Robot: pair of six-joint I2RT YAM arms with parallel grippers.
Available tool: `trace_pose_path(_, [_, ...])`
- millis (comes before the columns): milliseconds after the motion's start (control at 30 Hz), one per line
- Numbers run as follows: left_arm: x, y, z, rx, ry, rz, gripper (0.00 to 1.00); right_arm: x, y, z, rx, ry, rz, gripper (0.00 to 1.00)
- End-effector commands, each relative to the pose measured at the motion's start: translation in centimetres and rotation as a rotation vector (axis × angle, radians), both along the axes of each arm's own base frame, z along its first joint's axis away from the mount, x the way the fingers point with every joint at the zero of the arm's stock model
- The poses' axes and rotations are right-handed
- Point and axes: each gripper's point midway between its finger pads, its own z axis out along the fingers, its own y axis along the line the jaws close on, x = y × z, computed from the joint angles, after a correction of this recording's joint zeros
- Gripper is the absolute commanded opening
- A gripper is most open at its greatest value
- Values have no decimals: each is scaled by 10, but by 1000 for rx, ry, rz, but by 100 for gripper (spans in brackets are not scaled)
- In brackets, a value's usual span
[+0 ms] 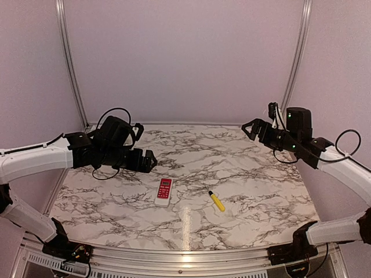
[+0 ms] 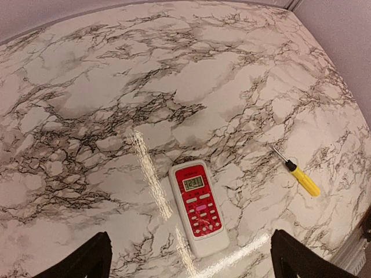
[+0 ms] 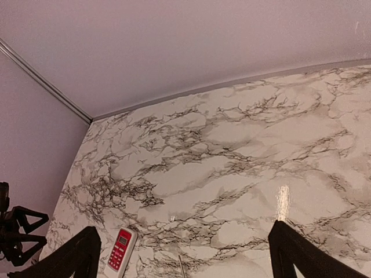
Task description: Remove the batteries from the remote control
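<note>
The remote control [image 1: 164,191] lies flat on the marble table [image 1: 243,168], red button panel and small display facing up. The left wrist view shows the remote control [image 2: 199,207] below and between the two black fingers of my left gripper [image 2: 190,233], which hovers open above it, touching nothing. In the top view the left gripper [image 1: 149,160] hangs just behind and left of the remote. My right gripper [image 1: 249,128] is held high at the back right, open and empty. From there the remote control [image 3: 120,250] appears far off at lower left. The batteries are hidden.
A yellow-handled screwdriver [image 1: 216,201] lies on the table to the right of the remote; the left wrist view has the screwdriver [image 2: 301,178] at the right. Pale walls with metal corner rails [image 1: 69,63] enclose the table on three sides.
</note>
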Motion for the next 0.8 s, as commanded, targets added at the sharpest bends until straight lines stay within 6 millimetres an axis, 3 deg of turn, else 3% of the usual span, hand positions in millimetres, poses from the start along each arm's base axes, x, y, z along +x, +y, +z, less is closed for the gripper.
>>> trace_pose_path(0, [-20,-6,-19,81,66,33,99,2,13,13,41,-4,23,99])
trace_pose_path(500, [-66,-42,-79,183,187,61,99,-1,7,-25,-65,157,3,99])
trace_pose_path(767, [-73,-49,-114,210,274,121,99,2,10,-38,-144,202,40,99])
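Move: The remote control lies beneath my left hand, about 17 cm down, roughly 4 cm to the right and perhaps 1 cm ahead of my open fingers. The yellow screwdriver lies some 21 cm to the right of the remote and 4 cm nearer my base. From my right hand, the remote is about 31 cm to the left, 5 cm back and 24 cm down. I sink my left hand about 11 cm towards the remote, drawing it back some 7 cm and a little right as well, so it comes in low from the remote's near end. Its wide-open fingers tip further down and its left side rises; nothing is touched yet. My right hand, off to the side, lowers about 5 cm, still open and tipping its fingers downward. ##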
